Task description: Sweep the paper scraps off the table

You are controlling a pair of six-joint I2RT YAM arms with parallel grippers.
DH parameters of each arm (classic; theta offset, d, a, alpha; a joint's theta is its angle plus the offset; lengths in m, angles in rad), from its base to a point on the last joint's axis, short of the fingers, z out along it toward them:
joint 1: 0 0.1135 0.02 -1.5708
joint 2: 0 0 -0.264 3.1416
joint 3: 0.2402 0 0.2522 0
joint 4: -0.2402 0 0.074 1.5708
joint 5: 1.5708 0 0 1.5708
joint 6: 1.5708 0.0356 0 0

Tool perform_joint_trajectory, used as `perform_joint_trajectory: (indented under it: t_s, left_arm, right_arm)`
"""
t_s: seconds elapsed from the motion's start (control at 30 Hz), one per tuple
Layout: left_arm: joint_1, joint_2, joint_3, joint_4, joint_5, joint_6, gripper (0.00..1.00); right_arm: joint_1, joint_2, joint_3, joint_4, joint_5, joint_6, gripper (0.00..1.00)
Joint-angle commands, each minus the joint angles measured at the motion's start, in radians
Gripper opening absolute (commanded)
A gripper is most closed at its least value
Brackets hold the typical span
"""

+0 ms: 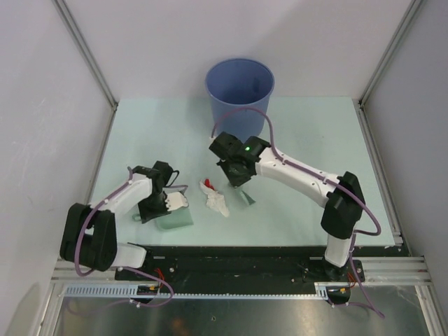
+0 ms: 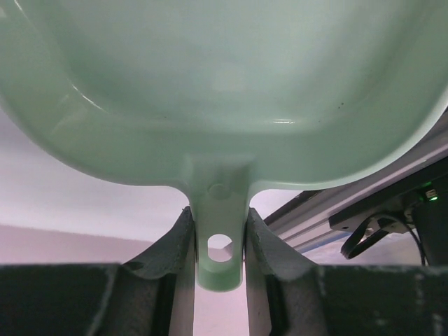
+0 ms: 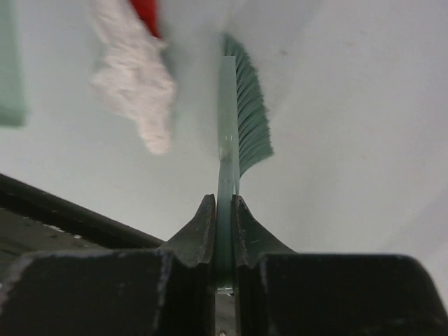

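Note:
A white paper scrap (image 1: 217, 204) and a red scrap (image 1: 208, 185) lie together on the pale mint table (image 1: 308, 140), between my two grippers. They also show in the right wrist view, white (image 3: 136, 91) and red (image 3: 145, 14). My left gripper (image 1: 162, 203) is shut on the handle of a mint-green dustpan (image 2: 221, 245), whose pan (image 1: 175, 220) rests near the table's front edge, left of the scraps. My right gripper (image 1: 238, 176) is shut on a green brush (image 3: 238, 119), its bristles (image 1: 246, 199) just right of the scraps.
A tall blue bucket (image 1: 239, 91) stands at the back middle of the table, behind the right wrist. White walls close the left, right and back sides. A black front edge with metal rails (image 1: 238, 255) runs along the near side.

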Motion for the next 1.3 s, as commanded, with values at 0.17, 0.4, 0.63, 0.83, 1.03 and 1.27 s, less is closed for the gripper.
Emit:
perform_joint_trajectory:
  t_s: [0.17, 0.4, 0.63, 0.83, 1.03, 1.27]
  left_arm:
    - [-0.016, 0.099, 0.075, -0.032, 0.177, -0.013, 0.0]
    - [0.004, 0.086, 0.101, -0.033, 0.244, -0.018, 0.0]
    - [0.063, 0.055, 0.116, -0.033, 0.33, -0.03, 0.0]
    - [0.099, 0.015, 0.19, -0.032, 0.405, -0.096, 0.0]
    - [0.099, -0.013, 0.363, -0.032, 0.41, -0.188, 0.0]
    - [0.087, 0.105, 0.749, -0.055, 0.307, -0.228, 0.0]
  right_arm:
    - [0.092, 0.133, 0.179, 0.381, -0.431, 0.079, 0.0]
    - [0.063, 0.031, 0.164, 0.368, -0.272, 0.075, 0.0]
    - [0.06, -0.086, 0.168, 0.297, -0.021, 0.01, 0.0]
    - [0.037, -0.19, 0.156, 0.23, 0.148, -0.011, 0.0]
    - [-0.045, -0.344, 0.032, 0.19, 0.196, 0.004, 0.0]
    - [-0.237, -0.541, -0.182, 0.188, 0.119, 0.022, 0.0]
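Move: The white paper lies about 24 cm to the right of the left gripper and 11 cm ahead, some 4 cm below; the red scrap touches it, roughly 5 cm beyond and 3 cm to its left. From the right gripper the paper is about 7 cm left and 4 cm ahead, some 14 cm below. The held dustpan's tray sits 19 cm left and 4 cm back from the right gripper. Sweep the right gripper's brush about 14 cm left, swinging its tips leftward, to push the paper and red scrap onto the dustpan, while the left gripper lowers slightly and eases the pan 4 cm right. Then raise the brush and carry it back right beyond its start; lift the pan forward and up, tilting it some 30 degrees. Keep both grips. ##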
